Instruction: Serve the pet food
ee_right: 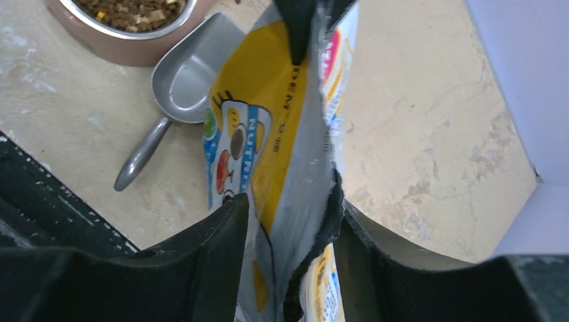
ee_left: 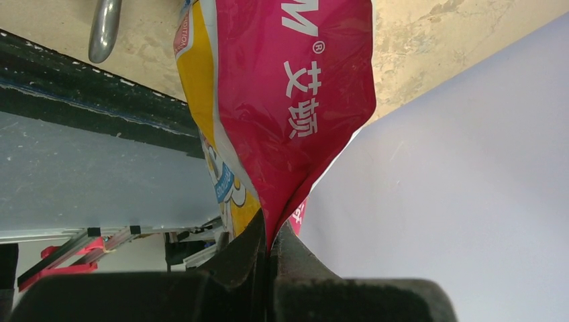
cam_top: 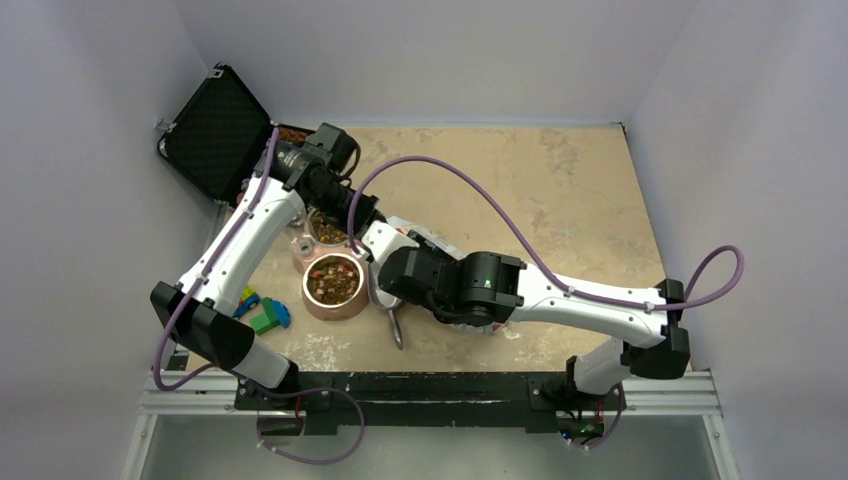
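Brown pet food (cam_top: 333, 281) fills a pink bowl (cam_top: 322, 308) left of centre; in the right wrist view the same kibble (ee_right: 134, 8) and bowl (ee_right: 114, 41) sit at the top left. The glossy bag (ee_left: 295, 100) hangs upright with my left gripper (ee_left: 272, 245) shut on its edge. From above, the left gripper (cam_top: 368, 222) sits at the bag (cam_top: 428, 240). My right gripper (ee_right: 288, 208) stands open around the bag (ee_right: 268, 147), which passes loosely between its fingers. The right gripper (cam_top: 385, 264) is just right of the bowl.
A grey metal scoop (cam_top: 392, 318) lies on the table beside the bowl, also in view as the scoop (ee_right: 188, 74). A second small bowl (cam_top: 303, 250) sits behind the pink one. Toy blocks (cam_top: 262, 312) lie at the left, an open black case (cam_top: 215, 130) at the back left.
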`<move>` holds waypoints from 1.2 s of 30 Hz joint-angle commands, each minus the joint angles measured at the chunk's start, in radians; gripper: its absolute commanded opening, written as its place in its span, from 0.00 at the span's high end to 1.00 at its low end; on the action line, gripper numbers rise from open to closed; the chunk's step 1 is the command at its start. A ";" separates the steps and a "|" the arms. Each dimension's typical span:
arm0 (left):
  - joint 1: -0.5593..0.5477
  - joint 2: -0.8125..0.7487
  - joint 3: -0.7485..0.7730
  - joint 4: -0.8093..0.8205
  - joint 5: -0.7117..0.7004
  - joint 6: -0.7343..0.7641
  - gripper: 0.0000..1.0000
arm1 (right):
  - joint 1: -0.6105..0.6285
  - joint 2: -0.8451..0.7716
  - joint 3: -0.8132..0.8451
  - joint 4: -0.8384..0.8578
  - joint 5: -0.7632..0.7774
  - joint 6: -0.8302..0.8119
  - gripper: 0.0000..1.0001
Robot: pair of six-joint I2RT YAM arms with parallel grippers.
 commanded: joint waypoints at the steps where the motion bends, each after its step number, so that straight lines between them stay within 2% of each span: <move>1: 0.031 -0.085 0.017 0.049 0.047 -0.038 1.00 | -0.021 -0.059 0.000 0.044 0.069 -0.029 0.57; 4: 0.042 -0.080 0.012 0.048 0.046 -0.022 1.00 | -0.037 -0.106 -0.036 -0.011 0.064 0.013 0.81; 6: 0.059 -0.070 0.019 0.041 0.049 0.001 1.00 | -0.054 -0.161 -0.081 -0.066 -0.010 0.057 1.00; 9: 0.085 -0.052 0.052 0.026 0.038 0.043 1.00 | -0.056 -0.291 -0.215 -0.087 -0.183 0.091 1.00; 11: 0.092 -0.036 0.086 0.021 0.036 0.069 1.00 | -0.056 -0.413 -0.298 -0.062 -0.245 0.126 1.00; 13: 0.092 -0.011 0.120 0.006 0.046 0.093 1.00 | -0.056 -0.468 -0.329 -0.071 -0.255 0.169 1.00; 17: 0.090 -0.003 0.133 -0.018 0.056 0.092 1.00 | -0.058 -0.445 -0.313 -0.094 -0.237 0.202 1.00; 18: 0.088 -0.013 0.125 -0.010 0.056 0.086 1.00 | -0.059 -0.430 -0.306 -0.088 -0.225 0.201 0.97; 22: 0.086 -0.050 0.098 -0.006 0.040 0.068 1.00 | -0.058 -0.342 -0.251 -0.079 -0.194 0.180 0.68; 25: 0.086 -0.074 0.040 0.011 0.046 0.048 1.00 | -0.059 -0.289 -0.213 -0.105 -0.188 0.171 0.61; 27: 0.086 -0.081 0.021 0.023 0.048 0.037 1.00 | -0.057 -0.286 -0.217 -0.134 -0.163 0.178 0.63; 29: 0.086 -0.082 0.021 0.015 0.037 0.036 1.00 | -0.057 -0.321 -0.242 -0.161 -0.154 0.201 0.72; 30: 0.086 -0.084 0.023 0.011 0.032 0.038 1.00 | -0.057 -0.345 -0.252 -0.169 -0.154 0.210 0.82; 31: 0.086 -0.088 0.017 0.015 0.031 0.038 1.00 | -0.057 -0.368 -0.261 -0.172 -0.156 0.222 1.00; 34: 0.074 -0.128 -0.036 0.085 0.052 0.027 1.00 | -0.057 -0.451 -0.298 -0.114 -0.221 0.221 1.00; 36: 0.028 -0.172 -0.079 0.149 0.048 -0.001 0.81 | -0.057 -0.476 -0.308 -0.066 -0.253 0.213 1.00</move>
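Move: The right hand, fingers parted, straddles the pet food bag's rim; the stretch it shuts on is about 2 cm to its right and 1 ahead, level with it. From that hand the scoop is some 7 cm left, level fore and aft, and the nearer full bowl about 18 cm left and 3 ahead, both over 20 cm below. From the left hand, pinching the bag's far-left corner, that rim is about 10 cm right and 5 back. The right fingers shut on the rim and draw it right and back, away from the left hand, rolling some 20 degrees left side up; then they open, slip a few centimetres down and farther right, and pinch the bag again, about 7 cm right of the start. The left hand keeps its pinch on the corner, shifting 2–3 cm back, right and up during the pull before partly returning. ##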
